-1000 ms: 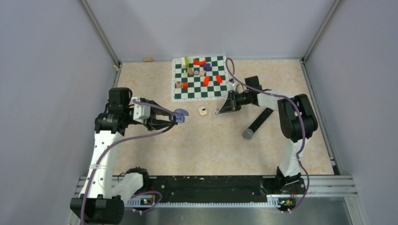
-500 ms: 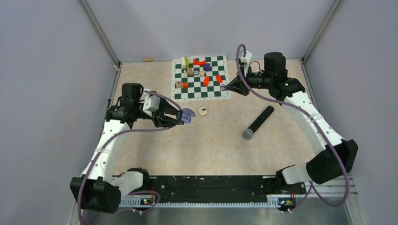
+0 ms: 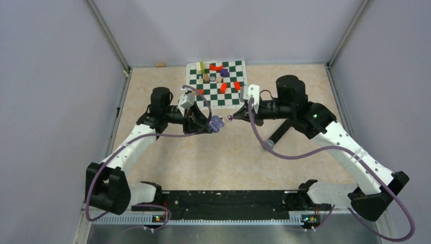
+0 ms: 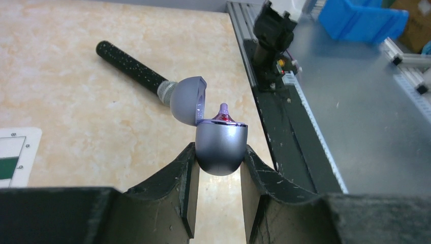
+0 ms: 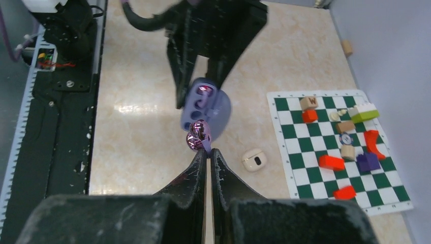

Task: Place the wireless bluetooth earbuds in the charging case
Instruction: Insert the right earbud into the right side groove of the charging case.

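Observation:
My left gripper (image 4: 218, 152) (image 3: 211, 124) is shut on the grey-purple charging case (image 4: 221, 145) (image 3: 217, 123) and holds it above the table, its lid (image 4: 185, 100) swung open. One purple earbud (image 4: 222, 111) sits in the case with its stem poking up. My right gripper (image 5: 209, 151) (image 3: 233, 118) is shut on the stem of a second shiny purple earbud (image 5: 197, 136) (image 3: 229, 118). In the right wrist view this earbud hangs just in front of the open case (image 5: 203, 104), close to its free socket.
A black microphone (image 3: 277, 134) (image 4: 134, 71) lies on the table right of centre. A small white case (image 5: 254, 159) lies near the green chessboard mat (image 3: 231, 97), which carries several red, purple and wooden blocks (image 5: 331, 162). The black base rail (image 3: 223, 198) runs along the near edge.
The left arm carried the open case right, toward the centre. The right arm rose from low over the table, bringing its earbud right beside the case.

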Controlling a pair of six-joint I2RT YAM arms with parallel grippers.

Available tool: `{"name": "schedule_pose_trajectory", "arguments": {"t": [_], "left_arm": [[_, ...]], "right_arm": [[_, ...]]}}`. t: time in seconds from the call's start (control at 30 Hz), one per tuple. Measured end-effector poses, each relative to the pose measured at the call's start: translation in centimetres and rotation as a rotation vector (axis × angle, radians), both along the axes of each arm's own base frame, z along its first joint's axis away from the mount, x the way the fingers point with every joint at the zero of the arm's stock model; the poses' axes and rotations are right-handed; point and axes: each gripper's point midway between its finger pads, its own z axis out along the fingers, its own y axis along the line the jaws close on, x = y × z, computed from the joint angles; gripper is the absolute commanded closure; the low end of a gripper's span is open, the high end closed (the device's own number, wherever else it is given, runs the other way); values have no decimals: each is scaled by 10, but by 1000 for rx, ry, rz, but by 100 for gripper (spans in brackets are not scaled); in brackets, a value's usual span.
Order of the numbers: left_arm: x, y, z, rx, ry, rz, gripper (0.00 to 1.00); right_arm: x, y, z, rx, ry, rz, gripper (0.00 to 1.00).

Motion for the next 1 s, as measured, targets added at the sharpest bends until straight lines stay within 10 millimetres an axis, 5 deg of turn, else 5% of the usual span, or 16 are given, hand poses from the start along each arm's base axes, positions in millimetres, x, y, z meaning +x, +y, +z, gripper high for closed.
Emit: {"name": "schedule_pose_trajectory", "arguments": {"t": [0.17,0.47,1.0], "left_arm": [[11,-3,-12,-1,104,111,100],[12,-4,9,-38,46,132,100],[10,-7,8,-39,2,115,100]], "right_arm": [[-24,22,-21,-56,-4,73,100],[-15,37,-63,-165,31,33,100],[0,37,-61,-161,-4,-38,100]]}}
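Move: The charging case, open in my left hand with the left earbud seated, lies about 7 cm to the left of my right hand, 9 cm below and 1 cm back. From the right hand, the white case on the table is some 14 cm ahead, 8 cm left and 29 cm down; the microphone is about 9 cm ahead, 26 cm right, equally low. From my left hand, the right earbud is roughly 6 cm right, 8 cm up and 1 cm ahead. With the right earbud still pinched, I swing my right hand left and briefly back, then sink it towards the empty groove end of the case while easing forward again, ending about 6 cm lower and 4 cm farther left. Its fingers tip some 10 degrees further down before I hold nearly still. My left hand keeps its grip, shifting the case about 1 cm forward and, after a small dip, 1 cm up. ##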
